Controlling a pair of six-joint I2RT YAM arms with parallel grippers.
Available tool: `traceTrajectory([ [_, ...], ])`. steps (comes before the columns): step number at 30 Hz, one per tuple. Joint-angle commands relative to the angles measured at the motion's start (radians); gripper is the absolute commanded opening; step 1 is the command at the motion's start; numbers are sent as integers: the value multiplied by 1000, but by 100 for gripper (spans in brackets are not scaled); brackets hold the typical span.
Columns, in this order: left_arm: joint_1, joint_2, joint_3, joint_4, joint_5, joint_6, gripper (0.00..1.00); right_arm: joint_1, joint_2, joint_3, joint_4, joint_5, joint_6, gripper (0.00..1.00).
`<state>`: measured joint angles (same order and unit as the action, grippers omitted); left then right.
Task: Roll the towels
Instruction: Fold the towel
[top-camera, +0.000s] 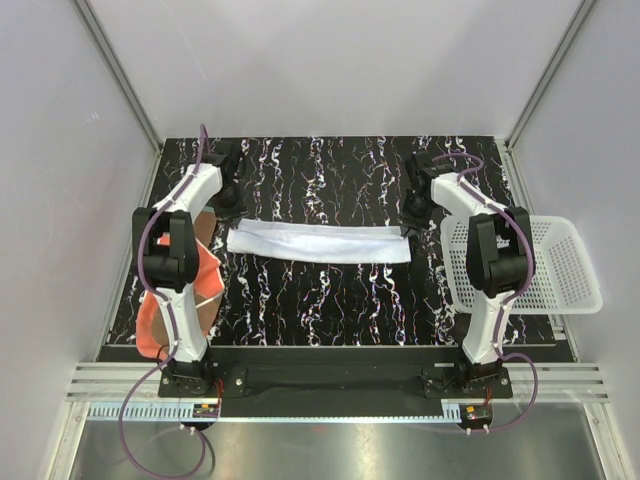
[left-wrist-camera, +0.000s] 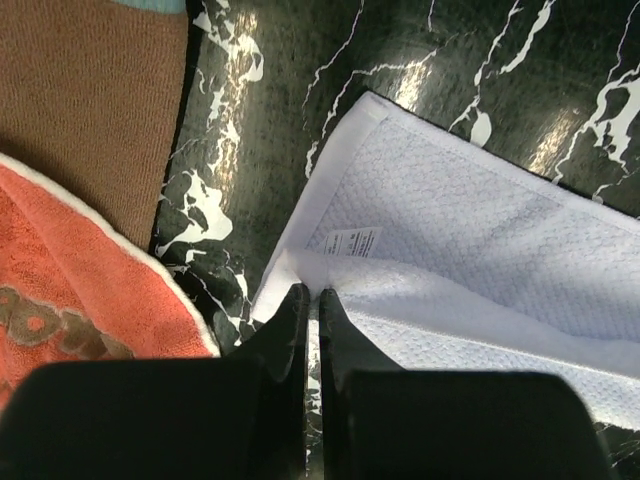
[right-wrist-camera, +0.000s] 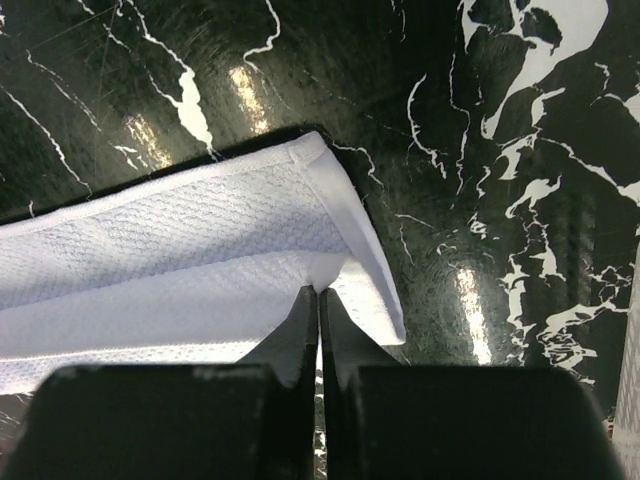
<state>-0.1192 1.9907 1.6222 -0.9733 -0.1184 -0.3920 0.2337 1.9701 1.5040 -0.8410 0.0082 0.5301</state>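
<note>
A white towel (top-camera: 318, 242) lies folded into a long strip across the middle of the black marbled table. My left gripper (top-camera: 232, 205) is shut on a pinch of its left end (left-wrist-camera: 315, 290), where a small printed label (left-wrist-camera: 345, 241) shows on the white towel (left-wrist-camera: 470, 215). At the strip's right end my right gripper (top-camera: 412, 212) is shut on a fold of the white towel (right-wrist-camera: 180, 260), its jaws meeting at the cloth (right-wrist-camera: 319, 290). An orange towel (top-camera: 160, 300) with a brownish reverse (left-wrist-camera: 85, 110) lies partly under the left arm; its orange face (left-wrist-camera: 80, 290) has greyish-brown print.
A white perforated basket (top-camera: 550, 265) sits at the right edge of the table, overhanging it. Grey walls enclose the table on the back and sides. The arm bases stand on a rail at the near edge.
</note>
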Motion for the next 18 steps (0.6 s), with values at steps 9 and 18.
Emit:
traceTrajectory([
  [9,6,85,130,-2,-3,21,23,-33,96,93,-3,-5,-45,7],
  [18,4,25,147,47,34,19,94,-50,87,229,-96,81,-45,84],
])
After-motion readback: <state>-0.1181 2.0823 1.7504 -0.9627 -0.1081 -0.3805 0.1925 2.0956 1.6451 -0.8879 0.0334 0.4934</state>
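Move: Each hand pinches one end of the white towel's folded-over edge, 3 or 4 cm above the table. The towel's far-left corner lies about 5 cm straight ahead of the left hand, its near-left corner 4 cm back and 2 cm left, and the orange towel some 14 cm back and 13 cm left. The far-right corner lies about 4 cm ahead and 1 cm right of the right hand, the basket about 6 cm back and 27 cm right. Both hands carry the pinched edge on towards the towel's far edge while sinking, the left by about 1 cm and the right by some 2.5 cm, then open wide and let go of it. Still opening, they keep going forward and start to rise, about 3.5 cm forward in all on the left and 2.5 cm on the right, the right hand also easing about 1.5 cm to its right. ##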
